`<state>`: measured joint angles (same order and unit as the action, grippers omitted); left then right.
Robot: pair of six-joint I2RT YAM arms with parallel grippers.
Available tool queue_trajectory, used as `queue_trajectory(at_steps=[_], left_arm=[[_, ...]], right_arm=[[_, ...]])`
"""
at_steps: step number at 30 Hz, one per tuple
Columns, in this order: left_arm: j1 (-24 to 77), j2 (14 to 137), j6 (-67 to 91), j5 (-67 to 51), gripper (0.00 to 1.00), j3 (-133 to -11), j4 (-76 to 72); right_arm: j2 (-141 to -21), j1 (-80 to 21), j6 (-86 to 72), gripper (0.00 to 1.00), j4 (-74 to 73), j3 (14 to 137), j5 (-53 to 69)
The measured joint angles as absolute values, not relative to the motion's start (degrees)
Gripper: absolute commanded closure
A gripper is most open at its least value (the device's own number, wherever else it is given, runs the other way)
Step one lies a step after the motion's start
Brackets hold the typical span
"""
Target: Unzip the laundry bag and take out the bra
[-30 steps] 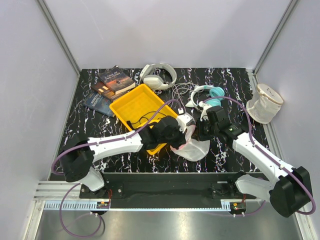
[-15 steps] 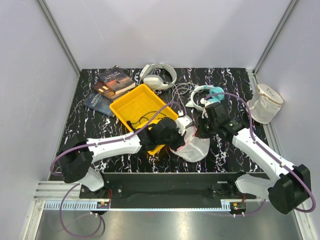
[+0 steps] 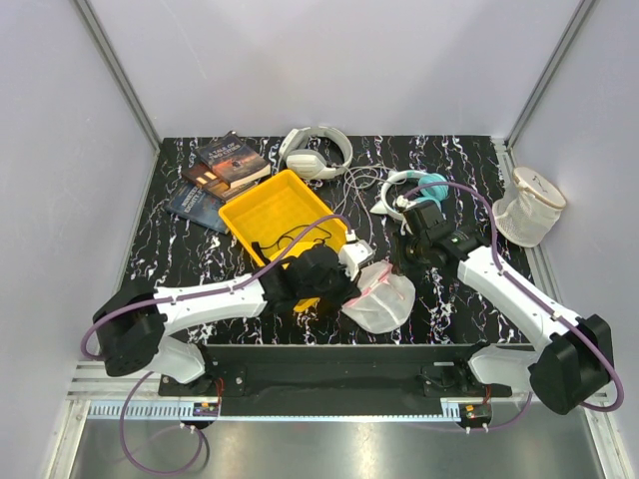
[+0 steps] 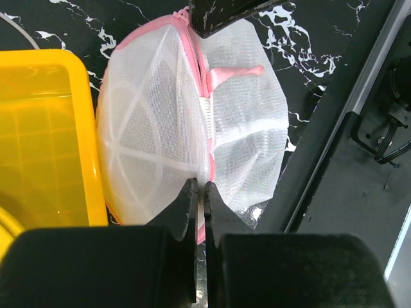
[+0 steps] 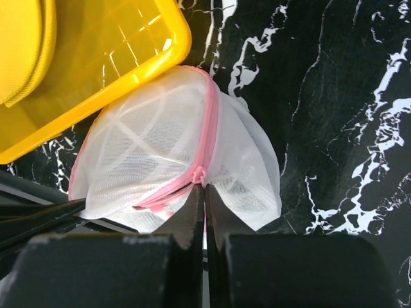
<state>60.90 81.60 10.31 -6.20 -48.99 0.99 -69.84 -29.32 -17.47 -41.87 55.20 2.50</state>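
Note:
The laundry bag (image 3: pixel 382 299) lies on the black marbled table by the near right corner of the yellow tray. It is white mesh with a pink rim and zipper. My left gripper (image 3: pixel 356 287) is shut on the bag's pink rim at its left end (image 4: pixel 200 186). My right gripper (image 3: pixel 400 271) is shut on the pink zipper pull (image 5: pixel 201 175). In the right wrist view the zipper gapes a little to the left of the pull. The bag (image 4: pixel 192 109) looks pale throughout, and the navy bra does not show in any view.
The yellow tray (image 3: pixel 262 212) holds a yellow bra with black straps (image 3: pixel 277 242). Books (image 3: pixel 225 165), white headphones (image 3: pixel 316 150) and teal headphones (image 3: pixel 427 186) lie at the back. A cream mesh bag (image 3: pixel 527 208) stands at the right edge. The black base rail (image 3: pixel 339 354) runs just in front of the bag.
My left arm has drawn back to the left with the bag's rim. My right gripper has turned and shifted slightly away. The bag has gone from spread flat to a rounder bunch.

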Motion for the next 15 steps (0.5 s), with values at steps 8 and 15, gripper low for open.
queue_trajectory(at_steps=[8,15], left_arm=[[61.1,78.8,11.3,-6.2,0.23,-48.2,4.7],[61.1,78.8,12.2,-6.3,0.2,-51.9,6.7]], right_arm=[[-69.8,-29.1,-17.3,1.0,-42.5,56.2,5.9],[-66.9,-29.1,-17.9,1.0,-44.0,56.2,10.5]])
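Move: The laundry bag's near-left edge is already pinched in the left hand, its middle some 6 cm to the right, 2 cm back and 5 cm lower. The zipper pull, in the right hand's closed fingers, lies about 7 cm ahead and 8 cm right of the left hand. From that hand, the yellow bin's middle is roughly 12 cm ahead and 13 cm left; the teal headphones lie some 15 cm ahead and 5 cm right of the right hand, both around 9 cm lower. The laundry bag's edge comes free as the left fingers spread from shut to most of the way open, the hand easing about 1.5 cm left and back off the mesh before rising some 2 cm. The right fingers keep the zipper pull pinched, carrying it about 3 cm back, up and left towards the left hand with a slight wrist roll. ##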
